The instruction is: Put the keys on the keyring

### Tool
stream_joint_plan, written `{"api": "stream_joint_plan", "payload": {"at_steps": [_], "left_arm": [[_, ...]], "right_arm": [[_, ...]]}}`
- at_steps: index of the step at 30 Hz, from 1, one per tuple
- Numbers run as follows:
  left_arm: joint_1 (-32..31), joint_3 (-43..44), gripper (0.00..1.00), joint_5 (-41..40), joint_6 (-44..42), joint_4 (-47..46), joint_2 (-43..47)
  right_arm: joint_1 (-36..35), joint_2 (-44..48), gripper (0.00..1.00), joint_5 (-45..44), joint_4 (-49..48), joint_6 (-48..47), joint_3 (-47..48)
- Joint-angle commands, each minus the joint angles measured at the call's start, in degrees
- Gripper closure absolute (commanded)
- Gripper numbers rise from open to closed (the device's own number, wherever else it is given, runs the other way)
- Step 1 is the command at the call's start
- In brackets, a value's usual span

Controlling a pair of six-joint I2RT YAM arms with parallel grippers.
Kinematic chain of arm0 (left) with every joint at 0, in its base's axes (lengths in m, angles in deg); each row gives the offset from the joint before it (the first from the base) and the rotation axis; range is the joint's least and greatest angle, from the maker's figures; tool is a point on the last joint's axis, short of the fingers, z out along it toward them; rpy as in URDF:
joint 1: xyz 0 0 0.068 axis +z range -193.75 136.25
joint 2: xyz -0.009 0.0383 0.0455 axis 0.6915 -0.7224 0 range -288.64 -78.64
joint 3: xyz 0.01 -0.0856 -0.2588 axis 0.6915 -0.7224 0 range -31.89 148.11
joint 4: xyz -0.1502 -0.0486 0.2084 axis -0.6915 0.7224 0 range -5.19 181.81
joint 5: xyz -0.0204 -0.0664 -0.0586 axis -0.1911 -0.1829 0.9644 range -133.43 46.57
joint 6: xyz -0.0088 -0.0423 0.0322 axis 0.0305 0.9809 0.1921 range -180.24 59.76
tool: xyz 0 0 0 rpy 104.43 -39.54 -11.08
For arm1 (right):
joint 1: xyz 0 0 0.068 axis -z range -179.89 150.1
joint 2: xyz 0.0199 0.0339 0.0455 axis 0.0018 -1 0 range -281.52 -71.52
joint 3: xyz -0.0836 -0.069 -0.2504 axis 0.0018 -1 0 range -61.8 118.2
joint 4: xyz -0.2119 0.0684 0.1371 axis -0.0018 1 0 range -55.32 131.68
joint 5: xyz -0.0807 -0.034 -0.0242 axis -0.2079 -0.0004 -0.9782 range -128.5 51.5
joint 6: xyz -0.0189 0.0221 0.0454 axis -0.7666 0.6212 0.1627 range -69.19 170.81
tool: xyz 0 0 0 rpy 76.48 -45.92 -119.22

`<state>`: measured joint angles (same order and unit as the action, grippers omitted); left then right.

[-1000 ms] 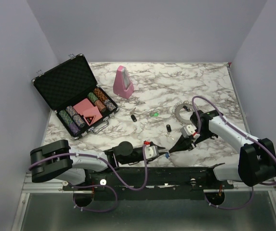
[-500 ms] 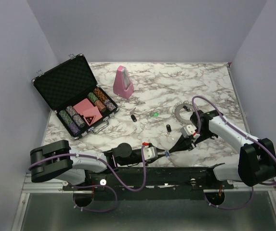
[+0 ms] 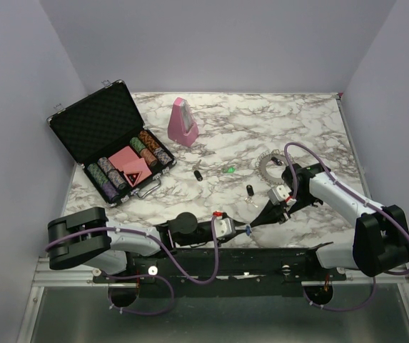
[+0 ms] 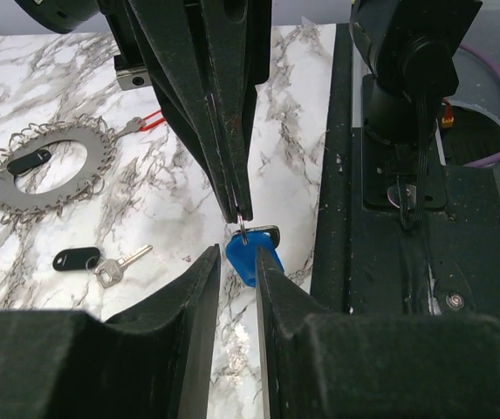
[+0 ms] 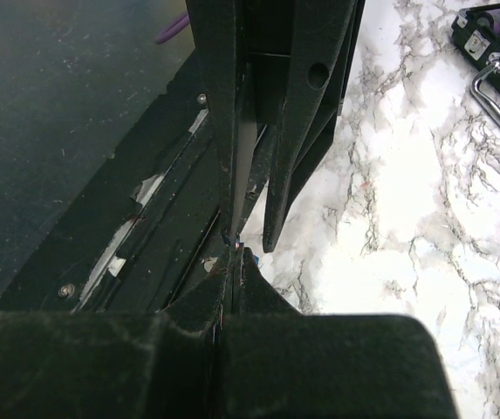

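The blue-capped key [image 4: 250, 260] hangs low over the table's near edge. My right gripper [image 4: 240, 215] is shut, pinching the small silver loop at the key's head. My left gripper [image 4: 237, 255] points at it, jaws a narrow gap apart; the blue cap sits just past its fingertips [image 4: 211, 258], not clearly clamped. In the top view both grippers meet, left [image 3: 238, 228] and right [image 3: 253, 226]. The keyring [image 3: 264, 168] [image 4: 53, 185] lies flat behind them, a black-capped key [image 4: 27, 160] in its hole. Another black key [image 3: 249, 190] [image 4: 77, 258] and a red key [image 3: 218, 213] lie on the marble.
An open poker-chip case [image 3: 111, 153] stands at the back left, a pink metronome [image 3: 183, 123] behind the middle. A further black key [image 3: 198, 174] and a small green item [image 3: 230, 170] lie mid-table. The black mounting rail [image 4: 407, 218] runs right beside the grippers.
My left gripper has crept slightly right, closer to the right gripper's tip and the blue key. The right arm has stayed put.
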<state>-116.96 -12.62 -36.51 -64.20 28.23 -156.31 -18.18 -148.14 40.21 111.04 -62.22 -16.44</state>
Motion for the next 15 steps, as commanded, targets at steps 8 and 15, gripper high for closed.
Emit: {"api": "stream_joint_plan", "payload": {"at_steps": [8, 15], "left_arm": [[-0.4, 2.4, 0.8, 1.9, 0.9, -2.0, -1.2], [-0.4, 2.3, 1.0, 2.1, 1.1, -0.9, -1.2]], "right_arm": [[0.2, -0.4, 1.0, 1.2, -0.6, -7.2, -0.7], [0.2, -0.5, 1.0, 1.4, -0.5, -7.0, -0.7]]}}
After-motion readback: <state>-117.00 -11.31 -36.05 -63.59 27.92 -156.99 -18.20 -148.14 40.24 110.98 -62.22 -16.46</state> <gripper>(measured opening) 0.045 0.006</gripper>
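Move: The small metal ring of the blue tag, pinched in the right fingertips, is about 1 cm to the right of the left hand and 1 cm above it, with no offset ahead or back; the blue tag is some 2 cm to the right and 1 cm lower. On the table about 12 cm below, the black-tagged key lies roughly 11 cm ahead and 3 cm right, the big grey ring about 22 ahead and 10 right. From the right hand the small ring is 1 cm left, at its tips. The blue tag's small ring stays pinched in the motionless, shut right fingers while the left hand eases up and to the right towards it, by just under 1 cm in all. The left fingers, about a third open, then shut almost fully on the ring right at the right fingertips, with no real turn of the wrist. ##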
